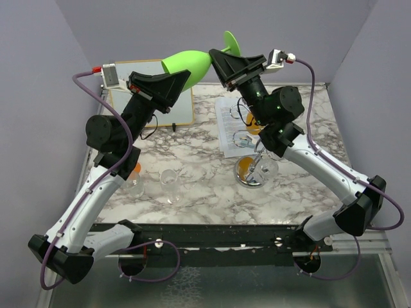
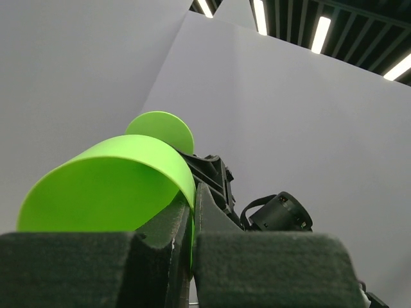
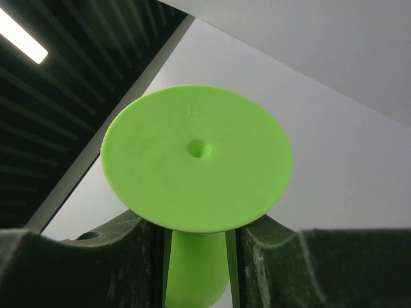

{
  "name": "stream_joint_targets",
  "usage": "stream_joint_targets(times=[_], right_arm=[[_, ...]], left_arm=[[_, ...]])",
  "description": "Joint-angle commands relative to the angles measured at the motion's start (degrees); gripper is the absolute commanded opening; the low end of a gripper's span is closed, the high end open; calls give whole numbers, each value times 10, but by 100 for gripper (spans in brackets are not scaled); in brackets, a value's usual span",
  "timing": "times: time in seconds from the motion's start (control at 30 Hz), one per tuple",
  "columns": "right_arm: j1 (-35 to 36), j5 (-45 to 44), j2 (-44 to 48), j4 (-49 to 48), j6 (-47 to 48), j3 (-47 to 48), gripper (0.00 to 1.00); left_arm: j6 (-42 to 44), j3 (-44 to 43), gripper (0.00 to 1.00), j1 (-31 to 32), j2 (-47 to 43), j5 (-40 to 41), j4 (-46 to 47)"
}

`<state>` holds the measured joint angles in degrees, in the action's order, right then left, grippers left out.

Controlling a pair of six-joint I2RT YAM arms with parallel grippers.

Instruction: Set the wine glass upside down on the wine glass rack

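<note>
A bright green wine glass (image 1: 186, 62) hangs on its side high above the back of the table, its round foot (image 1: 232, 43) pointing right. My left gripper (image 1: 185, 77) is shut on the rim of its bowl (image 2: 103, 192), the thin wall pinched between the pads (image 2: 191, 256). My right gripper (image 1: 216, 58) straddles the stem (image 3: 196, 269) just under the foot (image 3: 196, 157). Its fingers (image 3: 128, 263) stand close on either side, with thin gaps still showing. The wine glass rack (image 1: 252, 172), a chrome stand with a mirrored disc base, stands on the table below the right arm.
Two clear glasses (image 1: 170, 179) (image 1: 135, 186) stand on the marble table near the left arm. A whiteboard (image 1: 154, 106) lies at the back left and a printed sheet (image 1: 230, 125) beside the rack. Grey walls enclose the back and both sides.
</note>
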<state>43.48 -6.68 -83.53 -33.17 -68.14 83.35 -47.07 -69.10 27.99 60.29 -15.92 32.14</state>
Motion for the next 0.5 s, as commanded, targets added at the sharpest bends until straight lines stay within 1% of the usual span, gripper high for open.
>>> stream_joint_targets(times=[0.0, 0.1, 0.17, 0.27, 0.37, 0.47], right_arm=[[7, 18, -12, 15, 12, 27, 35], [9, 29, -17, 38, 28, 44, 26], [9, 30, -18, 29, 33, 42, 19], [9, 29, -16, 29, 46, 43, 2], [9, 26, -9, 27, 61, 36, 1], [9, 18, 3, 21, 85, 18, 1]], left_arm=[[0, 2, 0, 3, 6, -25, 25], [1, 5, 0, 3, 6, -29, 26], [1, 9, 0, 3, 4, -29, 27], [1, 21, 0, 3, -2, -25, 27], [2, 34, 16, 3, -13, -14, 27], [5, 56, 35, 3, -30, 1, 26]])
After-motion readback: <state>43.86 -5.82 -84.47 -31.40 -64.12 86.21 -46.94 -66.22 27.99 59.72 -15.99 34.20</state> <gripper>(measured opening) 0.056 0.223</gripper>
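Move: The green wine glass, held by its bowl in the left hand, has its stem between the right hand's half-open fingers, less than about 2 cm from the hand point; its foot is some 3 cm ahead, 4 cm right and 3 cm above. The wine glass rack's top lies roughly 14 cm back, 18 cm right and 20 cm below, a hanging orange glass about 5 cm to the left of it. From the left hand the stem is about 7 cm ahead and 10 cm right. The right hand stays almost in place around the green glass's stem, rising only about 1 cm, while its half-open fingers close right down and pinch the stem between bowl and foot. Once that grip is nearly shut, the left hand, still until then, starts to open its fingers on the bowl's rim and sinks about 1 cm, one finger still inside the bowl and the other outside. ##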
